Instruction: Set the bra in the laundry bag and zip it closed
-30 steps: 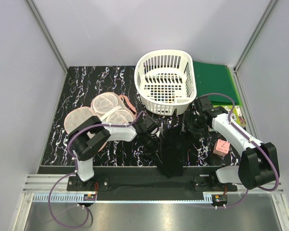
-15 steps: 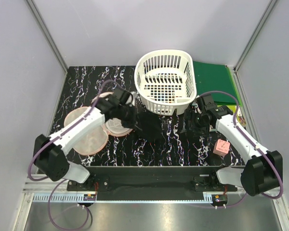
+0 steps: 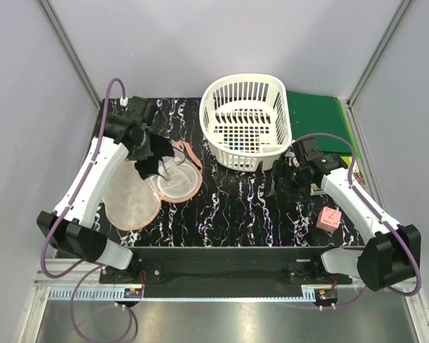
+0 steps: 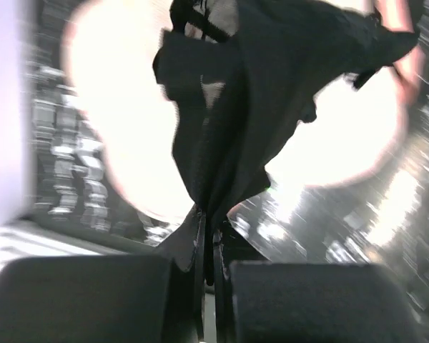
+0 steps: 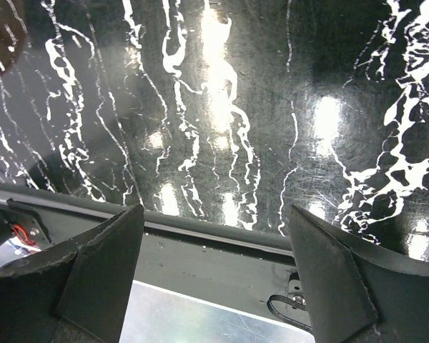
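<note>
The black bra (image 3: 154,163) hangs limp from my left gripper (image 3: 146,150), whose jaws are shut on a fold of it at the back left of the table. Beneath it the laundry bag (image 3: 132,200) lies unzipped and spread open, its two peach-pink halves showing pale mesh. In the left wrist view the bra (image 4: 250,93) dangles from the shut left gripper (image 4: 209,232) over the overexposed laundry bag (image 4: 121,128). My right gripper (image 3: 284,180) is held open near the basket's front right. In its own view the right gripper (image 5: 214,264) holds nothing above the black marbled table (image 5: 222,107).
A white slotted basket (image 3: 247,121) stands at the back centre. A green board (image 3: 318,121) lies behind it on the right. A pink cube (image 3: 329,219) sits beside the right arm. The table's front rail (image 5: 200,239) shows below the right gripper.
My left gripper shut on the bra at the front centre, then swung it left and back to hang over the open bag. The right arm barely moved.
</note>
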`<state>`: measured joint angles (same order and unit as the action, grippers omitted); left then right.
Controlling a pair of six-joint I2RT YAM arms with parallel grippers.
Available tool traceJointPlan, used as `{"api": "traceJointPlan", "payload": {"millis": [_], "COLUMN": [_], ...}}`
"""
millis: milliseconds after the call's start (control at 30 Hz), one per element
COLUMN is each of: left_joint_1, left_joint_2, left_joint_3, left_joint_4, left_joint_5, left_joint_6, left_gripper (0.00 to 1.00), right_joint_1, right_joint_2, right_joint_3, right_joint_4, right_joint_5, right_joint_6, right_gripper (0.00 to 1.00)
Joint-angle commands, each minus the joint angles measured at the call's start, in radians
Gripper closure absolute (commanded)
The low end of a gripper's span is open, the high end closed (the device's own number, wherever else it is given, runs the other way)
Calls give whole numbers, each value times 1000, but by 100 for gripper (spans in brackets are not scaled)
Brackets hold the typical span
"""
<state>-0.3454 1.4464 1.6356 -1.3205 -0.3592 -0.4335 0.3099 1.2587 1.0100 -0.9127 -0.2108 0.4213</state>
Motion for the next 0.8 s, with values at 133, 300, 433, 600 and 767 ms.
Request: {"api": "traceJointPlan", "payload": {"millis": [133, 300, 433, 600, 767], "left_joint_1": [-6, -24, -108, -236, -302], "left_joint_2": [90, 183, 368, 511, 436], "left_joint_3": [18, -13, 4, 32, 18], "left_joint_4": [-229, -226, -226, -224, -137], "left_joint_5": [-483, -622, -721, -592, -353], "left_joint_6": [62, 26, -16, -62, -28], "left_gripper": [100, 100, 100, 94, 58], "right_joint_1": [-3, -3, -3, -3, -5], "right_joint_2": [18, 24, 30, 51, 82], "right_joint_3": [76, 64, 55, 70, 55], "right_joint_4": [-46, -48, -46, -43, 1], "right_joint_5": [-70, -79, -88, -91, -120], "right_joint_6": [-30, -35, -35, -33, -15], "right_gripper": [11, 10, 10, 9, 9]}}
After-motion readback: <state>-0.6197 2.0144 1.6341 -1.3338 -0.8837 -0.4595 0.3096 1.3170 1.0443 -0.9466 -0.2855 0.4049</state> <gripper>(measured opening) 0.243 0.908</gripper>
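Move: Below the left hand, the open laundry bag lies spread on the table, its middle some 3 cm ahead, 5 cm to the right and about 23 cm down; the bra already hangs from this hand over it. The white basket stands about 34 cm to the right and 13 cm ahead, its middle some 15 cm lower than the hand. From the right hand, the bag lies about 40 cm left and 7 cm ahead, roughly 11 cm lower. Swinging the held bra about 7 cm left, the left hand then reverses, sweeping some 10 cm right as it sinks about 12 cm towards the laundry bag and works roughly 5 cm forward. The wrist rolls some 40 degrees, left side up, so the fingers come to point down and leftward. Only near the end do the closed fingers start to part, the black cloth still between them. ##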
